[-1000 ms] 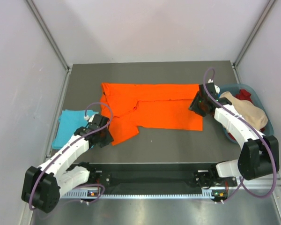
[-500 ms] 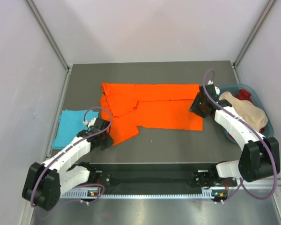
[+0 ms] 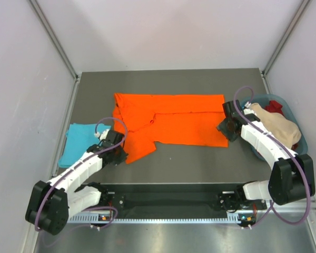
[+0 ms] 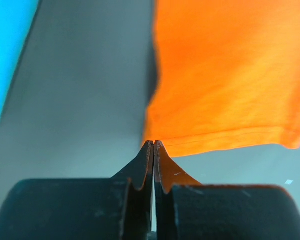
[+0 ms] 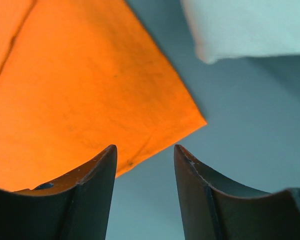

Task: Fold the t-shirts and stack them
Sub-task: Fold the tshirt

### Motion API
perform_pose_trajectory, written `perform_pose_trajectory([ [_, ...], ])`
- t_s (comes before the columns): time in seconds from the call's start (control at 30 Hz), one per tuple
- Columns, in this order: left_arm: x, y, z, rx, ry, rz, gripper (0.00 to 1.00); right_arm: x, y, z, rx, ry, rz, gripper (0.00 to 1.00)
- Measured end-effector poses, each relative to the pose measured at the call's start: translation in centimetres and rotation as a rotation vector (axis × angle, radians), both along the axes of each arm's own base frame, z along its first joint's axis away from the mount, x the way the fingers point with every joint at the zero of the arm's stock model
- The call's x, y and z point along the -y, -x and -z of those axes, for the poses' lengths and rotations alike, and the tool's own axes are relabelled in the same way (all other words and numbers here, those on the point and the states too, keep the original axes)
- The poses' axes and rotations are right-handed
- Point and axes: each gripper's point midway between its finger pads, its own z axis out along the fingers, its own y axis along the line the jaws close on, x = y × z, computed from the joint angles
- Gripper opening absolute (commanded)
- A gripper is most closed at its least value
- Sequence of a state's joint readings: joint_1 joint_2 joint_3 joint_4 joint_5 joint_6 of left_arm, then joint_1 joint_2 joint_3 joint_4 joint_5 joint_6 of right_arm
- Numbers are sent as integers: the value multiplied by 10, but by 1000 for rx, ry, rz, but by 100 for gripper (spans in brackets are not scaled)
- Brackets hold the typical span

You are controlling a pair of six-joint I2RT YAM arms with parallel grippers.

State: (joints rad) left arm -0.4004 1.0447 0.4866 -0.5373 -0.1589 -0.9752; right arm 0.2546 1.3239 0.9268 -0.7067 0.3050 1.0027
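Note:
The orange t-shirt (image 3: pixel 174 118) lies spread across the middle of the table, partly folded, with a flap hanging toward the front left. My left gripper (image 3: pixel 122 156) is at that flap's lower corner. In the left wrist view its jaws (image 4: pixel 153 142) are pressed together right at the corner of the orange hem (image 4: pixel 230 75). The turquoise t-shirt (image 3: pixel 79 139) lies folded at the left edge (image 4: pixel 5 50). My right gripper (image 3: pixel 225 128) stands open at the orange shirt's front right corner (image 5: pixel 80 90): one finger (image 5: pixel 97 175) over the cloth, the other over bare table.
A blue basket (image 3: pixel 301 138) at the right edge holds beige cloth (image 3: pixel 276 124) and red cloth (image 3: pixel 274 107). A pale object (image 5: pixel 250 25) shows at the top right of the right wrist view. Walls enclose the table on three sides.
My left gripper has shut at the orange flap's corner. My right gripper has slid toward the front along the shirt's right edge to its corner and opened a little wider.

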Motion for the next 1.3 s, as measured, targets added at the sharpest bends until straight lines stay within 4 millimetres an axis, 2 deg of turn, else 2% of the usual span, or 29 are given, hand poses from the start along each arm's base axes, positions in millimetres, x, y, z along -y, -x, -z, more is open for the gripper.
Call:
perform_pose_trajectory([
  [0.23,10,-32,-37,113,11,30,0,10,19,23,-52,-3,136,50],
  [0.5,12,-42,-52,154,-3,72,0,12,32,42,-84,-10,207,50],
  [0.53,12,-41,-53,156,-5,80,3,13,32,44,-88,-8,213,49],
  [0.57,12,-40,-53,155,-9,85,9,13,33,46,-91,-8,222,49],
  [0.6,11,-39,-53,155,-12,89,24,14,33,48,-94,-5,229,49],
  [0.7,10,-35,-51,158,-6,96,38,15,35,55,-104,-4,250,48],
  [0.97,8,-7,-23,100,0,114,41,18,38,67,-120,6,302,46],
  [1.13,10,2,-11,85,21,114,48,21,33,75,-108,20,308,43],
  [1.17,11,4,-8,85,26,114,48,22,32,76,-106,29,309,41],
  [1.27,10,8,-1,68,28,104,48,24,28,76,-96,47,309,19],
  [1.3,9,9,0,63,25,100,48,25,26,77,-91,49,310,6],
])
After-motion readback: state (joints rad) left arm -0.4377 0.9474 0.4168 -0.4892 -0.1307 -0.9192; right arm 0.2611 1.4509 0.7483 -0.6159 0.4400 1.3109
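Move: The left hand, shut, is right at the near left corner of the orange t-shirt's sleeve, that corner about 1 cm below it; the blue t-shirt lies roughly 18 cm to the left and 7 cm ahead. The right hand, open, has the shirt's near right corner about 8 cm below it, 3 cm back and 3 cm to its right; the tub stands some 22 cm right and 6 cm ahead, 4 cm lower. The right fingers begin to close on the t-shirt's near right corner at the end, after sinking nearly 8 cm, first also backing some 4 cm, and turning almost 20 degrees clockwise. The left hand goes up about 5 cm and forward 4 with its fingers shut, then opens them about halfway while coming back down to straddle the sleeve corner. ##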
